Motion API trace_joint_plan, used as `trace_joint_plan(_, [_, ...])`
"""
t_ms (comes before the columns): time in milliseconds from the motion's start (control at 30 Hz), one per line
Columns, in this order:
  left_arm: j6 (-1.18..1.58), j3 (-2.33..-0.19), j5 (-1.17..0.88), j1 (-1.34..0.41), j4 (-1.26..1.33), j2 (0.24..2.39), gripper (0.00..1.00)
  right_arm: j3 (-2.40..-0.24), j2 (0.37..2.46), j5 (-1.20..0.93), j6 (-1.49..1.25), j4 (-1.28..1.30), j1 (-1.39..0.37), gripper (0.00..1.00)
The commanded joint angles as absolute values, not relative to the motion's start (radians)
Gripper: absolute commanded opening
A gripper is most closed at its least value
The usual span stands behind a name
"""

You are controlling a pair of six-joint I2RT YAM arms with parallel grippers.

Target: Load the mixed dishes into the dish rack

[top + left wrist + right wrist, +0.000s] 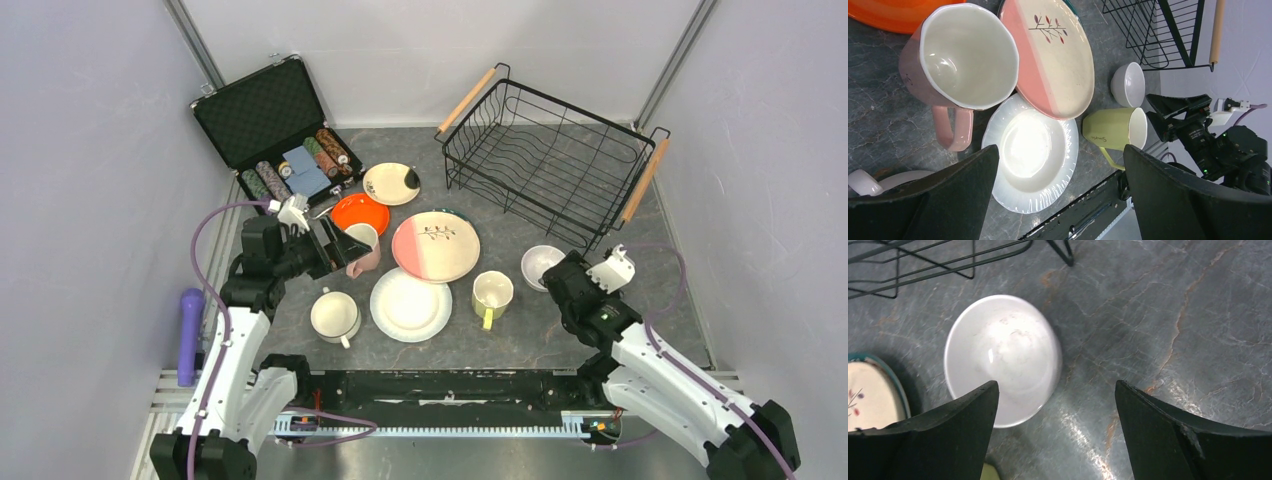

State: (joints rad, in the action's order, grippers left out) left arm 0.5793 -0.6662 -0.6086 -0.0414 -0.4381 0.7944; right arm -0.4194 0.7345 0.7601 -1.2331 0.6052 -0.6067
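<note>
The black wire dish rack [555, 155] stands at the back right with nothing in it. On the table lie a pink-cream plate [436, 246], a white plate [410, 304], an orange plate [358, 212] and a cream spotted plate [390, 183]. Among them stand a yellow-green mug [492, 294], a white mug [334, 314], a pink mug [968, 55] and a small white bowl [1000, 357]. My left gripper [1060, 150] is open to the left of the white plate [1033, 150], up beside the pink mug. My right gripper [1055, 385] is open just above the table, with the bowl at its left finger.
An open black case [275, 125] holding poker chips sits at the back left. A purple cylinder [190, 330] lies off the table's left edge. A teal rim [898, 390] shows beneath the pink-cream plate. Enclosure walls close in on both sides.
</note>
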Motion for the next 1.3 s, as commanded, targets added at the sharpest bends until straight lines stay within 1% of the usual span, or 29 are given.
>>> trace_joint_plan(0, [0.592, -0.658, -0.614, -0.043, -0.402, 0.775, 1.00, -0.378, 0.761, 0.764, -1.265, 0.490, -0.563, 0.90])
trace_joint_plan(167, [0.588, -0.658, -0.620, -0.043, -0.398, 0.776, 1.00, -0.359, 0.823, 0.725, -1.243, 0.408, -0.536, 0.84])
trace_joint_plan(200, [0.586, -0.659, -0.621, -0.043, -0.399, 0.776, 1.00, -0.358, 0.834, 0.716, -1.245, 0.396, -0.532, 0.81])
trace_joint_plan(267, [0.584, -0.660, -0.626, -0.043, -0.400, 0.779, 1.00, -0.353, 0.848, 0.701, -1.257, 0.383, -0.526, 0.69])
trace_joint_plan(300, [0.584, -0.661, -0.628, -0.044, -0.400, 0.782, 1.00, -0.349, 0.850, 0.700, -1.262, 0.376, -0.525, 0.65])
trace_joint_plan(433, [0.583, -0.661, -0.632, -0.043, -0.399, 0.785, 1.00, -0.330, 0.855, 0.689, -1.255, 0.341, -0.507, 0.62])
trace_joint_plan(567, [0.583, -0.661, -0.634, -0.043, -0.399, 0.789, 1.00, -0.326, 0.878, 0.664, -1.242, 0.322, -0.483, 0.49])
trace_joint_plan(600, [0.583, -0.661, -0.634, -0.043, -0.400, 0.791, 1.00, -0.327, 0.883, 0.656, -1.240, 0.323, -0.477, 0.42])
trace_joint_plan(667, [0.583, -0.662, -0.634, -0.044, -0.398, 0.791, 1.00, -0.334, 0.881, 0.641, -1.227, 0.328, -0.473, 0.18])
trace_joint_plan(700, [0.583, -0.662, -0.633, -0.043, -0.400, 0.793, 1.00, -0.341, 0.874, 0.635, -1.222, 0.337, -0.472, 0.10])
trace_joint_plan(767, [0.580, -0.667, -0.641, -0.043, -0.399, 0.791, 1.00, -0.364, 0.855, 0.626, -1.211, 0.371, -0.472, 0.02])
trace_joint_plan(800, [0.575, -0.670, -0.647, -0.044, -0.399, 0.787, 1.00, -0.370, 0.837, 0.616, -1.208, 0.384, -0.470, 0.00])
trace_joint_plan(933, [0.577, -0.672, -0.648, -0.068, -0.381, 0.759, 1.00, -0.390, 0.746, 0.566, -1.119, 0.412, -0.466, 0.00])
trace_joint_plan(1033, [0.607, -0.672, -0.636, -0.140, -0.340, 0.759, 1.00, -0.429, 0.659, 0.569, -1.027, 0.458, -0.466, 0.00])
trace_joint_plan(1133, [0.630, -0.693, -0.554, -0.277, -0.313, 0.783, 1.00, -0.477, 0.564, 0.610, -0.943, 0.514, -0.466, 0.00])
trace_joint_plan(1200, [0.625, -0.730, -0.473, -0.396, -0.308, 0.813, 1.00, -0.503, 0.514, 0.612, -0.858, 0.506, -0.466, 0.00])
trace_joint_plan(1267, [0.620, -0.775, -0.409, -0.503, -0.296, 0.855, 1.00, -0.512, 0.465, 0.532, -0.711, 0.423, -0.467, 0.00])
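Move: The white bowl's middle lies about 3 cm ahead of the open right hand, 5 cm to its left and 5 cm below, its right rim nearly under the fingers. From that hand the green mug is some 15 cm left and 2 cm back, and the dish rack's middle 24 cm ahead and 5 cm left. From the left hand the bowl is about 36 cm right, level ahead; the white plate 10 cm right, 7 cm back; both well below. Right hand sinks about 4 cm, pinches the bowl's right rim, lifts about 8 cm; left hand swings right. ##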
